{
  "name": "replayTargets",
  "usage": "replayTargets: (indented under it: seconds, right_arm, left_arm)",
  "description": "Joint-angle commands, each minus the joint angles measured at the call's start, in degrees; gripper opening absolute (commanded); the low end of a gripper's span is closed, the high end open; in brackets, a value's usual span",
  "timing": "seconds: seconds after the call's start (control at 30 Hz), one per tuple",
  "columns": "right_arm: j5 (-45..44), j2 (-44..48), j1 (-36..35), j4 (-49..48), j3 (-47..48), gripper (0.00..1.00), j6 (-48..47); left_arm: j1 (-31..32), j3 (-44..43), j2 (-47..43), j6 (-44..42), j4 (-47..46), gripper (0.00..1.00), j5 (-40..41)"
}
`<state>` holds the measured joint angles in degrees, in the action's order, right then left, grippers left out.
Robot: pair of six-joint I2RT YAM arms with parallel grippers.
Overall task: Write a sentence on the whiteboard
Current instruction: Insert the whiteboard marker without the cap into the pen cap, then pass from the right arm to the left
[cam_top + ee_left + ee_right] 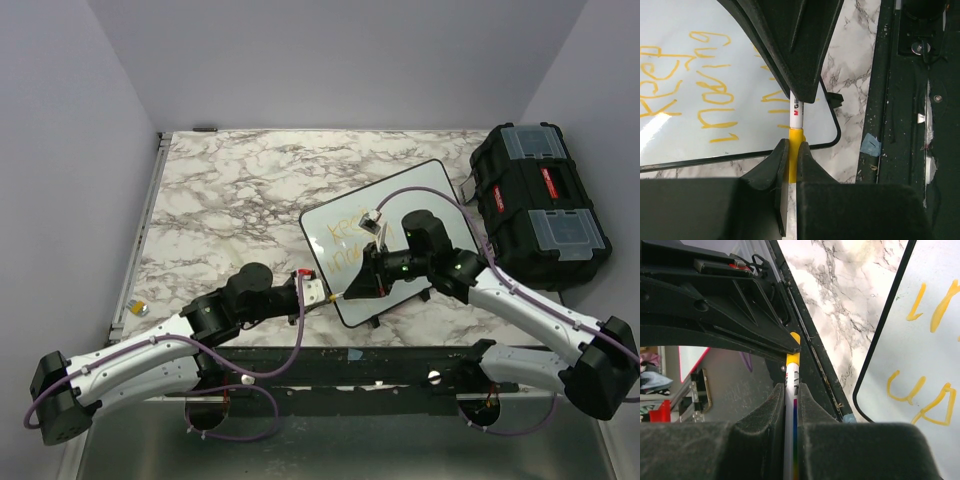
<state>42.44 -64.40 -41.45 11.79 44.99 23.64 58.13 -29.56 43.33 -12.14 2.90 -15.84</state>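
Note:
The whiteboard lies tilted on the marble table, right of centre. The sentence is in yellow-orange words starting "keep"; it also shows in the left wrist view and partly in the right wrist view. A white marker with a yellow end spans between both grippers over the board's near left corner. My left gripper is shut on the yellow end. My right gripper is shut on the white barrel. The marker's tip is hidden.
A black plastic toolbox stands at the right, just beyond the board. A small yellow object lies at the table's left edge. The dark front rail runs along the table's near edge, with a grey wall behind the table.

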Motion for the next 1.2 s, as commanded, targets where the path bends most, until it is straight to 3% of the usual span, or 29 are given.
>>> replayTargets:
  seconds: [0.0,0.27,0.47,0.6,0.73,1.17]
  right_arm:
    - [-1.72,1.02,-3.76,-5.15,1.14,0.01,-1.26]
    - [-4.89,2.66,-6.63,-5.30,0.86,0.01,-2.76]
    - [-9.73,3.54,-6.62,-3.57,1.24,0.01,-3.21]
    - [-12.44,4.14,-6.63,-2.54,1.52,0.01,-3.47]
    - [-12.58,4.78,-6.62,-2.91,1.86,0.01,-3.03]
    - [-10.49,4.78,-6.70,-3.45,3.70,0.01,-2.26]
  left_arm:
    - [0.89,-3.54,0.99,2.84,-10.57,0.00,-9.91]
    - [0.83,-5.00,2.37,3.53,-10.99,0.00,-13.15]
    - [0.85,-5.76,1.46,2.42,-6.80,0.00,-8.06]
    - [0.85,-5.80,-0.35,1.95,-2.29,0.40,-3.93]
    - [0.85,-3.54,-3.14,2.59,-0.53,0.57,-0.75]
    - [0.85,-2.23,-2.07,4.91,-1.46,0.59,3.95]
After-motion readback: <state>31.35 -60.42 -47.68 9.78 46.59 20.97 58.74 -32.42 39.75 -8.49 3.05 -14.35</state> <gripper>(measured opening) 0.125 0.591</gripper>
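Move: The marker, held by the right fingers with its open end already in the cap, has its middle about 6 cm to the right of the left hand, some 1 cm farther out and level in height. The yellow cap sits in the left fingers, about 5 cm to the right hand's left and 1 cm back. The whiteboard's middle is roughly 18 cm ahead, 13 cm right and 15 cm below the left hand; a black clip lies some 9 cm right and 15 cm below that hand, straight across. The cap and marker stay joined end to end while both hands draw back about 1 cm, the left also easing rightward to press the cap onto the marker. Then the left fingers open wide, letting go of the cap, and that hand rises about 5 cm before sinking slightly and drifting forward. The right hand keeps its grip, rising some 2.5 cm with a little left and forward, rolling about 10 degrees. ##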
